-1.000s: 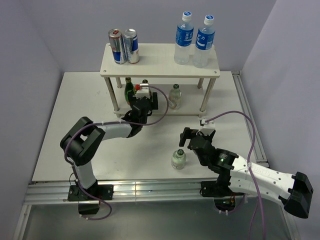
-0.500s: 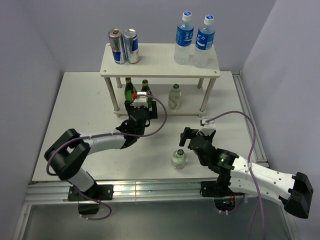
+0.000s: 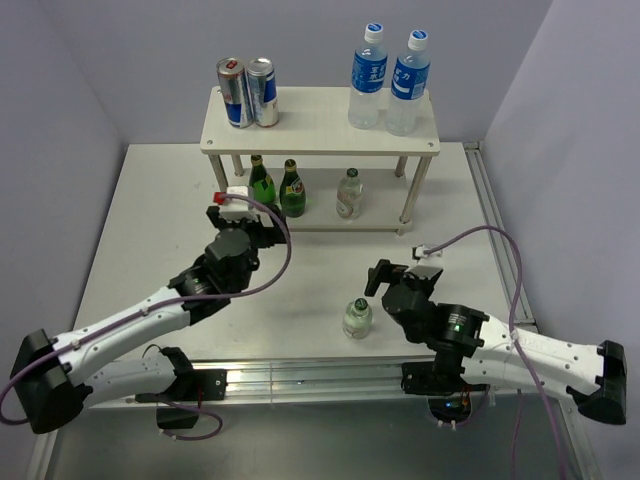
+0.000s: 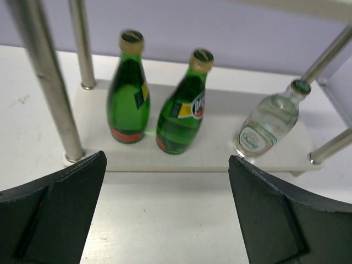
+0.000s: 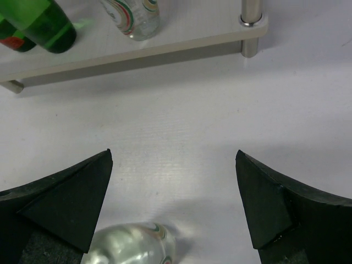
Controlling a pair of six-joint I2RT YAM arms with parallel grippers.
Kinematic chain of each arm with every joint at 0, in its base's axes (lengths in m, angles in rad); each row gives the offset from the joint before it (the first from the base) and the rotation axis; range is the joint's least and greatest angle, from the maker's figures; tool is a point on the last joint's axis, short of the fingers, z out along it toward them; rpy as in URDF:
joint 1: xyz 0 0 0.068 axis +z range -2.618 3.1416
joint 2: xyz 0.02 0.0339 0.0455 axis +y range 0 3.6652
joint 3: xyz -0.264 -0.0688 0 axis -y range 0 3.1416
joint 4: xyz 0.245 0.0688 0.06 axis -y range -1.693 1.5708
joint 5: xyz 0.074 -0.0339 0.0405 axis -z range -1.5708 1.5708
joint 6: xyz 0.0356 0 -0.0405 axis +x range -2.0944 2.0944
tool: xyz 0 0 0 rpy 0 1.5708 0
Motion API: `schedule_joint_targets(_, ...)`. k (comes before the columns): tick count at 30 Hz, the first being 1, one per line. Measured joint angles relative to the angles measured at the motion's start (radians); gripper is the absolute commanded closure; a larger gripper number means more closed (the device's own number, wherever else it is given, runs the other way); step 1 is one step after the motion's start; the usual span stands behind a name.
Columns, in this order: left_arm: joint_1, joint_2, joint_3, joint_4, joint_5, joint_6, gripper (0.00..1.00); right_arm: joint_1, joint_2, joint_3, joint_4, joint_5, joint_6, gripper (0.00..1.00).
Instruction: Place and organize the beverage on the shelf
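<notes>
The cream-white shelf [image 3: 320, 118] stands at the back of the table. Its top board holds two cans [image 3: 247, 92] and two water bottles [image 3: 390, 80]. Its lower board [image 4: 220, 157] holds two green bottles [image 3: 262, 183] [image 3: 292, 190] and a clear glass bottle [image 3: 349, 194], all upright. The green bottles [image 4: 128, 91] [image 4: 182, 107] also show in the left wrist view. My left gripper [image 3: 243, 212] [image 4: 168, 181] is open and empty, just in front of the lower board. Another clear glass bottle [image 3: 357, 318] [image 5: 132, 245] stands on the table. My right gripper [image 3: 392, 272] [image 5: 173, 165] is open and empty, just right of it.
The shelf's round metal legs [image 4: 47, 82] [image 5: 250, 14] stand at its corners. A metal rail [image 3: 500, 240] runs along the table's right edge. Purple walls close in the back and both sides. Each wrist trails a purple cable [image 3: 480, 232].
My left gripper has drawn back from the lower board toward the left, leaving the second green bottle standing there. My right arm has shifted slightly nearer and to the right.
</notes>
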Motion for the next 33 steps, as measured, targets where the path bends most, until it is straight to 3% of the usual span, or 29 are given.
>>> schedule_joint_targets(5, -0.023, -0.105, 0.045, -0.101, -0.038, -0.009, 0.01, 0.226, 0.099, 0.249, -0.388, 0.192, 0.304, 0.0)
schedule_joint_targets(8, -0.033, -0.124, 0.085, -0.178, -0.039, -0.032, 0.01, 0.335, 0.269, 0.458, -0.661, 0.248, 0.568, 0.0)
schedule_joint_targets(11, -0.033, -0.127, 0.136, -0.277, -0.052, -0.064, 0.01, 0.453, 0.436, 0.566, -0.784, 0.259, 0.728, 0.0)
schedule_joint_targets(14, -0.036, -0.145, 0.165, -0.345, -0.086, -0.09, 0.01, 0.569, 0.555, 0.546, -0.836, 0.225, 0.886, 0.0)
schedule_joint_targets(19, -0.084, -0.246, 0.135, -0.388, -0.171, -0.112, 0.01, 0.662, 0.595, 0.471, -0.916, 0.148, 1.083, 0.0)
schedule_joint_targets(24, -0.116, -0.32, 0.084, -0.391, -0.214, -0.119, 0.01, 0.686, 0.615, 0.449, -0.941, 0.095, 1.154, 0.0)
schedule_joint_targets(33, -0.128, -0.296, 0.017, -0.391, -0.238, -0.136, 0.01, 0.691, 0.726, 0.393, -0.949, 0.075, 1.184, 0.0)
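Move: The soda bottle still standing on the table is roughly 8 cm back and 8 cm to the left of the open, empty right hand, its middle about 5 cm lower. Another soda bottle stands on the lower shelf, around 21 cm ahead of this hand and 10 cm left; the nearer green bottle is level with that one, some 13 cm farther left. From the left hand, the table bottle lies about 15 cm back, 20 cm right and 15 cm below. Heading for the last soda bottle on the table, the right hand swings back about 12 cm and left, rising first to go over the bottle, then sinking behind it with a small drift back to the right. It tips down and rolls its left side lower, fingers staying wide open. The empty left hand withdraws from the shelf, back and left about 6 cm each, rising and then easing down. ##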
